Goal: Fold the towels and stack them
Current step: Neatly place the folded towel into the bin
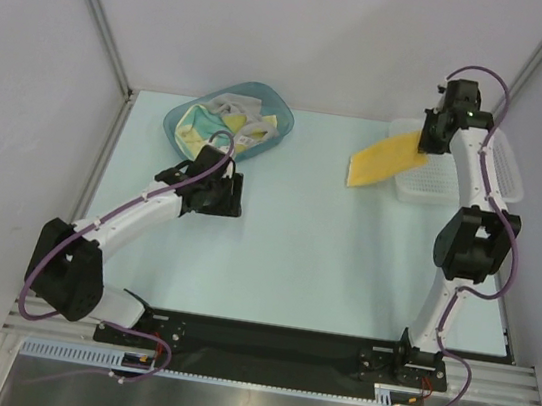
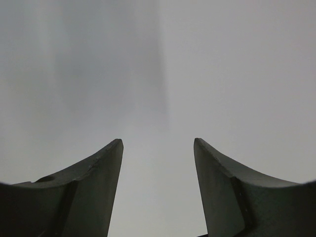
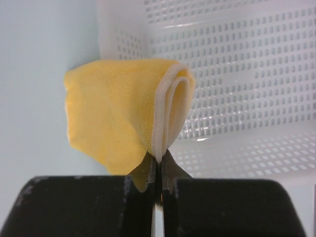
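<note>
A folded bright yellow towel [image 1: 386,161] [image 3: 113,113] hangs partly over the left rim of the white mesh basket [image 1: 451,178] [image 3: 237,74]. My right gripper [image 1: 427,144] [image 3: 159,158] is shut on the towel's white-edged fold, above the basket's left side. Several more towels [image 1: 230,122], yellow and cream with teal, lie crumpled in the teal tub [image 1: 176,121] at the back left. Just in front of the tub, my left gripper [image 1: 223,196] [image 2: 157,140] is open and holds nothing. The left wrist view shows only a plain pale surface between the fingers.
The tub stands at the back left and the basket at the back right, near the enclosure's side walls. Metal frame posts rise at both back corners. The arm bases sit on the black rail at the near edge.
</note>
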Robot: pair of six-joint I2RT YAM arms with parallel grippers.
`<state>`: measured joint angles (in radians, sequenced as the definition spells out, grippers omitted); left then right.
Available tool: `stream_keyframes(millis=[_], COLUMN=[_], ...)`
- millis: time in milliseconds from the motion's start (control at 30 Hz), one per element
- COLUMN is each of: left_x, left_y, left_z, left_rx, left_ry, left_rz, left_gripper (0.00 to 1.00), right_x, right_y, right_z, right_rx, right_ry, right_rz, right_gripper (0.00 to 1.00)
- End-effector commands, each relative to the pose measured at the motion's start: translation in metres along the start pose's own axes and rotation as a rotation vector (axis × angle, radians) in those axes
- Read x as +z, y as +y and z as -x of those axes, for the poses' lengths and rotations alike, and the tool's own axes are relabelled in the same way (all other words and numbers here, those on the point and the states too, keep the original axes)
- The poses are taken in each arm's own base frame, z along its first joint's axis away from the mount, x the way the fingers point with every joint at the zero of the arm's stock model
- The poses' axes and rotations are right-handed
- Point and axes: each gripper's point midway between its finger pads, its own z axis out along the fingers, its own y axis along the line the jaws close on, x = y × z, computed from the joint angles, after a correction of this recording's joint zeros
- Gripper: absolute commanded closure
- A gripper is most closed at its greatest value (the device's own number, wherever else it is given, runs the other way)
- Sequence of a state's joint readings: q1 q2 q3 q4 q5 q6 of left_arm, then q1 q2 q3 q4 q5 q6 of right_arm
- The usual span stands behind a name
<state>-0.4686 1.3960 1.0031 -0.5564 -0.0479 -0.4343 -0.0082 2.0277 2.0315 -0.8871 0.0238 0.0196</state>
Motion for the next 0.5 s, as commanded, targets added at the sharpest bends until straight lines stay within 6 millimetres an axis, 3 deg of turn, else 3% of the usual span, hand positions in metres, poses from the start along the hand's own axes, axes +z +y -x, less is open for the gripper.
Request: stream_keyframes(millis=[0,367,467], left_x=[-0.002,-0.001,-0.003], left_y=[-0.003,-0.005,-0.005], left_z=[0.011,0.008,0.008], left_rx=[0.018,0.020,0.026], left_ry=[-0.026,-0.010,-0.008], left_rz=[-0.015,-0.032,-0.030], left_gripper=[0.34,0.34,0.34], right_x=[-0.020,-0.020,-0.012], right_y=[-0.027,-0.079,-0.092], right_z=[0.029,0.053,0.052], right_rx=[-0.001,0.063,0.086], right_ry=[-0.074,-0.114,-0.106], right_rz=[-0.028,-0.054,-0.057], right_gripper=[1.00,1.00,1.00])
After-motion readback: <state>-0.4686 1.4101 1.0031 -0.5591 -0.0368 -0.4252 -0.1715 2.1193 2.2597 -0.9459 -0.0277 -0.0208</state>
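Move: The white bin's middle lies about 14 cm to the right of the right hand, some 6 cm ahead and 15 cm below. The bin's left wall runs only about 3 cm to the hand's left, 10 cm below. The held yellow towel trails left, its middle some 9 cm left, 1 cm back and 5 cm below the hand. From the idle left hand, the bin is about 61 cm right, 25 cm ahead and 7 cm below. Rightward over the white bin, the right hand carries the folded towel about 8 cm, rising some 3 cm before levelling off and easing slightly forward. Its shut fingers keep their pinch on the towel's right end while the wrist turns roughly 5 degrees clockwise and its fingertips tip up a little. ##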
